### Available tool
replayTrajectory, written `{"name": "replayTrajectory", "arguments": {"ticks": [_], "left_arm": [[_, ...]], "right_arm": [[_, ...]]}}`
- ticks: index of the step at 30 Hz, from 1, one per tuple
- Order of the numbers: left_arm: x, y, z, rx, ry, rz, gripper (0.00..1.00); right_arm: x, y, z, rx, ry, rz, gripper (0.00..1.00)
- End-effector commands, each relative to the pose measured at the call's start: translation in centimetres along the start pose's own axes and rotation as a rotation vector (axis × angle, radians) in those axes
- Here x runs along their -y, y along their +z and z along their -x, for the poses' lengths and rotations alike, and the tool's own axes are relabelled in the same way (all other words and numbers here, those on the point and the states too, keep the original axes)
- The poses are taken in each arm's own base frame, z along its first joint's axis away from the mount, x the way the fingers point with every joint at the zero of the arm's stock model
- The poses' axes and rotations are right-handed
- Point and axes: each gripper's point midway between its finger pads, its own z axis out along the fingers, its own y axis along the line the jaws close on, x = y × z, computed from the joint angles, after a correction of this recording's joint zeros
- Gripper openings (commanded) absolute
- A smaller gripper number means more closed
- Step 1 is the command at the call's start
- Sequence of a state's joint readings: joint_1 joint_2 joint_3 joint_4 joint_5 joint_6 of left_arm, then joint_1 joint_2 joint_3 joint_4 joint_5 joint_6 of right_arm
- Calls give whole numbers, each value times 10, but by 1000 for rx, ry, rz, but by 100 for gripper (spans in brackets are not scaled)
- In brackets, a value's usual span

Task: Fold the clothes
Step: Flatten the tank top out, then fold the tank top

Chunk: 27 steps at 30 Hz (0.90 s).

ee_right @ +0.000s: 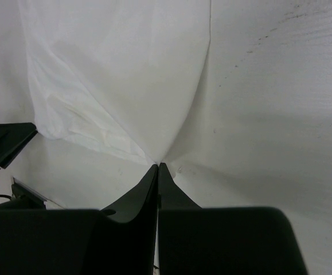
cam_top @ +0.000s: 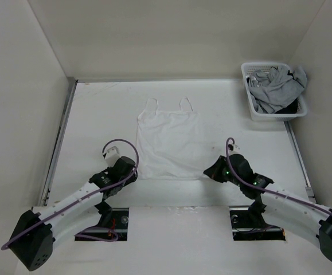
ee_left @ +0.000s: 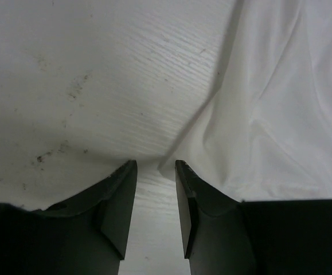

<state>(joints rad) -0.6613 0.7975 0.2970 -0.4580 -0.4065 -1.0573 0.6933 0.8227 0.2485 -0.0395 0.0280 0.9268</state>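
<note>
The clothes [cam_top: 169, 143], a white strappy top, lie spread flat mid-table with the straps toward the back. My left gripper [cam_top: 135, 172] sits at the hem's left corner. In the left wrist view its jaws [ee_left: 155, 169] are open with bare table between them, and the cloth [ee_left: 269, 114] has its corner just ahead of the right fingertip [ee_left: 182, 172]. My right gripper [cam_top: 208, 172] is at the hem's right corner. In the right wrist view it [ee_right: 157, 166] is shut, and the cloth [ee_right: 125, 74] draws to a point at its tips.
A white basket [cam_top: 252, 107] heaped with grey garments [cam_top: 277, 86] stands at the back right. White walls enclose the table on three sides, and metal rails [cam_top: 59, 137] run along its left and right edges. The left arm's dark tip [ee_right: 5, 143] shows in the right wrist view.
</note>
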Motion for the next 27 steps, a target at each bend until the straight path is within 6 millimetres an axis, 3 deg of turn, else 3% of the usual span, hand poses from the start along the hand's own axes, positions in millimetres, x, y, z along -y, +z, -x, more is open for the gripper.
{"name": "replayTrajectory", "arguments": {"ticks": [1,4,6,10,16,20,24,27], "left_arm": [[24,4,11,20,-19,-54,31],[26,8,2,-21,-9,-66,24],[23,8,0,-31,-11,-63,14],[27,-12,8,-27,-41,-108,3],[19,-58,23,3,-128,-167,0],[6,-65,16,-13,-172,-156,0],[20,-77,34,33,-194,-203,0],[41,-87,63,123,-200,-250,0]], "right_arm": [[-17,-4,18,58,-9,43,2],[-16,-4,17,61,-5,45,2],[-16,-5,17,61,0,45,2],[-15,-12,7,34,24,44,0],[-10,-41,-11,7,27,5,0],[-14,-52,-23,-25,44,25,0],[-15,-51,-24,-29,28,4,0],[-35,-52,-11,3,-1,47,0]]}}
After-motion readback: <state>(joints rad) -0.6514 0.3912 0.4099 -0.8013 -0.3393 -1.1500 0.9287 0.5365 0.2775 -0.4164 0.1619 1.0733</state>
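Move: The tank top's loose lower-left corner is almost between the left hand's open fingers, about 1 cm ahead, 1 cm to the right and 1 cm below. From that hand, the left strap lies some 26 cm ahead and 5 cm right. The right hand already pinches the lower-right corner; the loose corner is roughly 23 cm to its left, 1 cm nearer the base and 4 cm lower, with the near table edge about 11 cm straight back. The tank top's lower-left corner is caught as the left hand edges about 1 cm forward and right, shuts its fingers on it, then lifts it some 7 cm while drawing back about 3 cm and rolling its left side down. The right hand keeps its pinch on the other corner and pulls back some 6 cm towards the near table edge, rising slightly and then dipping. ##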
